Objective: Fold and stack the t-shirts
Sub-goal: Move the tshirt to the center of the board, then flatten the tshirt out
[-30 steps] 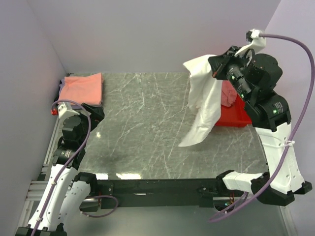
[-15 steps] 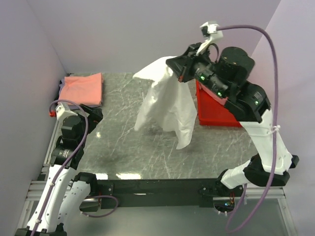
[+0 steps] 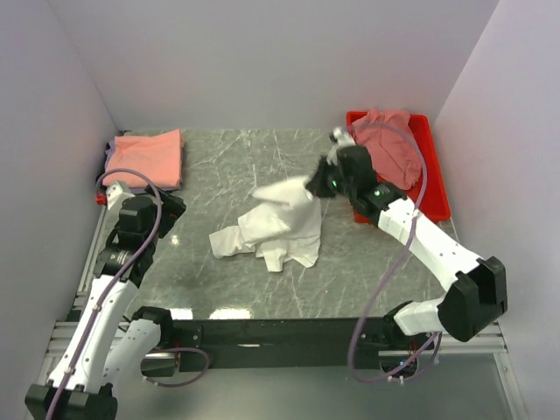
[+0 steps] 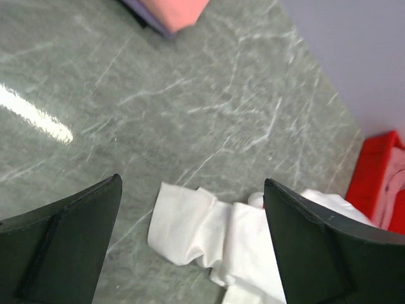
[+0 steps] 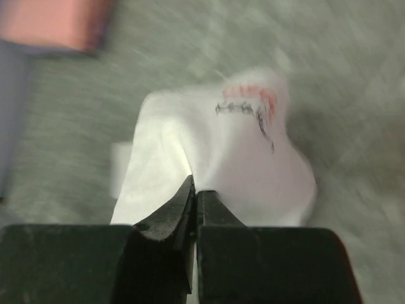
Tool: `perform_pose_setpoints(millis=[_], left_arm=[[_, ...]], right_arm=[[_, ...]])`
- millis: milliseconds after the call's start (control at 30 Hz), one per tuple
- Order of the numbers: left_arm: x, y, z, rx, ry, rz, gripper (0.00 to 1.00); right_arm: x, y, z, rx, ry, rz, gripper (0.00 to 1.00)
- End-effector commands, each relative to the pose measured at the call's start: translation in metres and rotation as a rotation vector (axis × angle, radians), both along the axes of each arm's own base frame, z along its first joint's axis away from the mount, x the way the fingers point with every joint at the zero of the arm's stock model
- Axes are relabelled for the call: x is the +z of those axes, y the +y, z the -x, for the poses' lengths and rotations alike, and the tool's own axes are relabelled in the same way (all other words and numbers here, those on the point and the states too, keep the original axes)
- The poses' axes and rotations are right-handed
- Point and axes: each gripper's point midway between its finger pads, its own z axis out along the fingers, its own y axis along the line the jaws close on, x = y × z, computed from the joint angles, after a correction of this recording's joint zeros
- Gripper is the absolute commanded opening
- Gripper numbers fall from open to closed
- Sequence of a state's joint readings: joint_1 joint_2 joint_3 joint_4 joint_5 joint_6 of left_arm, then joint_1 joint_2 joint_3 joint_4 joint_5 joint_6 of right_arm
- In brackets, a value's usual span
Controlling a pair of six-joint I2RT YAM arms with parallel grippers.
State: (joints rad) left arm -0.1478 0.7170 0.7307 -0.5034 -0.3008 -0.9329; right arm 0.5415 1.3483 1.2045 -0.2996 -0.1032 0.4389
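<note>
The white t-shirt lies crumpled in the middle of the table, its right top corner pinched up by my right gripper. In the right wrist view my right gripper is shut on the white cloth, whose red print shows. The shirt also shows in the left wrist view. A folded salmon-orange t-shirt rests on a lavender one at the back left. A dusty-pink t-shirt lies in the red tray. My left gripper is open and empty at the left.
The red tray stands at the back right against the wall; its corner shows in the left wrist view. Grey walls close in the left, back and right sides. The table is grey marble.
My right arm has swung the white t-shirt from above the tray leftward and down; the shirt now lies bunched on the table middle, still held. The left arm has barely moved.
</note>
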Motion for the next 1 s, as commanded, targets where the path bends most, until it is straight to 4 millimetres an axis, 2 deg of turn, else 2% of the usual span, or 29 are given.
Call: perform_pose_setpoints(millis=[0, 33, 67, 100, 133, 167, 200, 267, 333, 367, 433, 467, 500, 600, 633, 733, 867, 967], left_arm=[[-0.010, -0.010, -0.001, -0.045, 0.062, 0.022, 0.99], [-0.017, -0.013, 0.001, -0.060, 0.087, 0.028, 0.99], [-0.029, -0.021, 0.004, -0.099, 0.124, 0.048, 1.00], [-0.036, -0.027, 0.005, -0.128, 0.141, 0.059, 0.99], [-0.041, -0.031, 0.006, -0.152, 0.150, 0.070, 0.99], [-0.053, -0.035, 0.009, -0.170, 0.183, 0.079, 0.99], [-0.058, -0.044, 0.012, -0.214, 0.197, 0.105, 1.00], [-0.071, -0.051, 0.015, -0.254, 0.228, 0.119, 0.99], [-0.082, -0.063, 0.021, -0.317, 0.255, 0.150, 0.99], [-0.094, -0.064, 0.027, -0.324, 0.290, 0.159, 0.99], [-0.105, -0.070, 0.033, -0.347, 0.320, 0.180, 0.97], [-0.116, -0.071, 0.039, -0.347, 0.347, 0.191, 0.97], [-0.117, -0.074, 0.037, -0.357, 0.333, 0.199, 0.95], [-0.121, -0.087, 0.037, -0.405, 0.311, 0.242, 0.90], [-0.120, -0.089, 0.036, -0.411, 0.303, 0.254, 0.89], [-0.126, -0.093, 0.034, -0.414, 0.312, 0.260, 0.86], [-0.135, -0.102, 0.030, -0.434, 0.334, 0.280, 0.82], [-0.143, -0.107, 0.025, -0.435, 0.358, 0.291, 0.75]], right_arm=[[-0.021, -0.023, 0.018, -0.039, 0.001, -0.060, 0.00], [-0.061, -0.035, 0.030, -0.065, 0.076, -0.004, 0.00], [-0.081, -0.045, 0.038, -0.089, 0.120, 0.033, 0.00], [-0.093, -0.053, 0.046, -0.108, 0.138, 0.051, 0.00], [-0.118, -0.062, 0.060, -0.114, 0.190, 0.083, 0.00], [-0.129, -0.066, 0.068, -0.117, 0.217, 0.099, 0.00], [-0.134, -0.072, 0.074, -0.126, 0.223, 0.109, 0.01], [-0.152, -0.091, 0.083, -0.193, 0.249, 0.167, 0.03], [-0.154, -0.108, 0.083, -0.261, 0.233, 0.209, 0.08], [-0.156, -0.112, 0.086, -0.269, 0.241, 0.227, 0.13], [-0.146, -0.114, 0.085, -0.278, 0.217, 0.224, 0.23], [-0.141, -0.112, 0.086, -0.262, 0.212, 0.217, 0.40], [-0.137, -0.110, 0.086, -0.249, 0.206, 0.214, 0.47], [-0.117, -0.101, 0.083, -0.183, 0.170, 0.206, 0.62], [-0.103, -0.098, 0.078, -0.174, 0.146, 0.193, 0.68], [-0.086, -0.091, 0.076, -0.126, 0.103, 0.186, 0.84], [-0.062, -0.074, 0.073, -0.032, 0.003, 0.152, 0.86], [-0.056, -0.061, 0.071, 0.016, -0.031, 0.140, 0.87]])
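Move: The right hand holds one end of the white t-shirt aloft; the patch of marble for that end is about 9 cm back, 10 cm to its right and 24 cm below. The red box is centred roughly 17 cm ahead and 34 cm to its right, some 21 cm below. From the empty left hand, the shirt's left end lies about level, 13 cm to the right and 19 cm below; the folded stack is 23 cm ahead, 15 cm left and 18 cm below. Down fast, about 16 cm, and back and to its right, the right hand lowers the held end of the white t-shirt, tipping steeper, then spreads its fingers, lets go and lifts some 8 cm clear. The open left hand meanwhile sinks about 15 cm and crosses 10 cm right towards the shirt's left end, easing back, tipping some 25 degrees down and swinging clockwise, its fingers just starting to close. ##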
